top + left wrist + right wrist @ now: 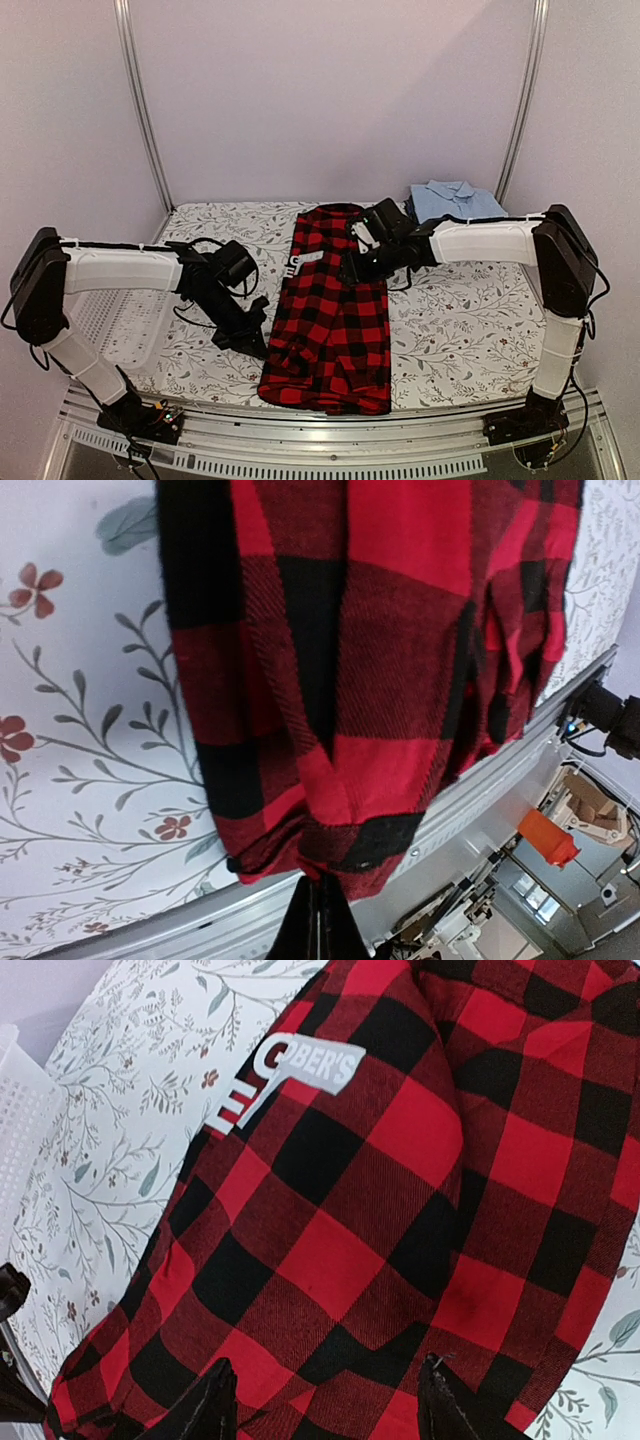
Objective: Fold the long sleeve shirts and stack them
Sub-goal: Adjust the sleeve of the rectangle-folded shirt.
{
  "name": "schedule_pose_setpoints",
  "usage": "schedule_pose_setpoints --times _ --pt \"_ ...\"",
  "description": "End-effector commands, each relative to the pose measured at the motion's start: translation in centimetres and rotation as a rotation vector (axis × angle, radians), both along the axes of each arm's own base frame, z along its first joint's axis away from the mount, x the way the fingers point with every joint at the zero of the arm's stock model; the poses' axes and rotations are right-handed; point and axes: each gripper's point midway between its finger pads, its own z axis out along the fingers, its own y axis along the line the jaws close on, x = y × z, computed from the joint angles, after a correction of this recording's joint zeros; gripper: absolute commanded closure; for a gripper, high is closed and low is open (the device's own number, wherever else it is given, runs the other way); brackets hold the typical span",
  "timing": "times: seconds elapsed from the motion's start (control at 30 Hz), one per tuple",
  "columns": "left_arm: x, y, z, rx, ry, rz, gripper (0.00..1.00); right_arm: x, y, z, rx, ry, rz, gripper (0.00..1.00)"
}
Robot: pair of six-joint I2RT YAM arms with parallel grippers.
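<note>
A red-and-black check long sleeve shirt (pixel 330 320) lies in a long narrow strip down the middle of the floral table, its white label (pixel 305 260) showing. My left gripper (pixel 260 338) sits at the shirt's lower left edge. In the left wrist view its fingers (pixel 318 890) are shut on a bunched hem corner of the check shirt (pixel 380 630). My right gripper (pixel 352 268) hovers over the shirt's upper part. In the right wrist view it (pixel 328 1400) stands open above flat check cloth (pixel 400 1160), gripping nothing. A folded light blue shirt (pixel 455 200) rests at the back right.
A white mesh basket (pixel 115 325) stands at the left under the left arm, its corner (pixel 20 1110) visible from the right wrist. The metal front rail (pixel 330 430) runs just past the shirt's near end. Cables hang by both wrists.
</note>
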Motion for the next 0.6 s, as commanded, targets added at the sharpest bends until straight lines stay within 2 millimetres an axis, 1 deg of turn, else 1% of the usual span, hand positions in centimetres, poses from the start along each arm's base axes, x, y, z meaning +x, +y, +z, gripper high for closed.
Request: schedule_pose_setpoints --times 0.0,0.1,0.23,0.37,0.47,0.5,0.57 --pt "0.4 1.1 -2.6 0.049 -0.006 -0.007 1.00 -4.2 1.7 -0.1 -0.019 -0.014 0.095 0.40" --pt "0.9 0.7 -3.0 0.051 -0.014 -0.012 1.00 -6.7 3.0 0.1 -0.027 -0.026 0.151 0.40" --pt "1.6 0.5 -2.8 0.050 -0.042 -0.013 1.00 -10.0 4.9 0.4 -0.020 -0.047 0.234 0.41" --pt "1.8 0.3 -3.0 0.050 -0.048 -0.016 1.00 -13.2 7.2 0.4 -0.009 -0.066 0.340 0.42" --pt "2.0 0.2 -2.9 0.046 -0.051 -0.016 1.00 -14.4 8.4 -0.2 -0.028 -0.086 0.398 0.42" --pt "2.0 0.1 -2.8 0.044 -0.053 -0.018 1.00 -14.5 8.7 -0.3 -0.029 -0.092 0.407 0.42" --pt "2.1 0.1 -2.8 0.042 -0.056 -0.020 1.00 -14.5 9.0 -1.2 -0.037 -0.094 0.432 0.43"
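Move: Back and to the left of the open right hand lies the crumpled sleeve end, about 18 cm nearer the robot, 12 cm left and some 6 cm below. The same sleeve end lies about 5 cm to the right of the shut left fingers, level with them and some 3 cm below. From the right hand, the white lettering is about 6 cm ahead and 10 cm left, and the shirt's near hem about 28 cm back and 5 cm left. Swinging back towards the robot and leftward over the shirt, the right hand covers about 15 cm back and 8 cm left, dips nearly 3 cm then regains most of it, and turns some 20 degrees counter-clockwise, fingers staying open, towards the sleeve end. The left hand lowers about 3 cm at the shirt's left edge, fingers still shut on the cloth, then stays there. ##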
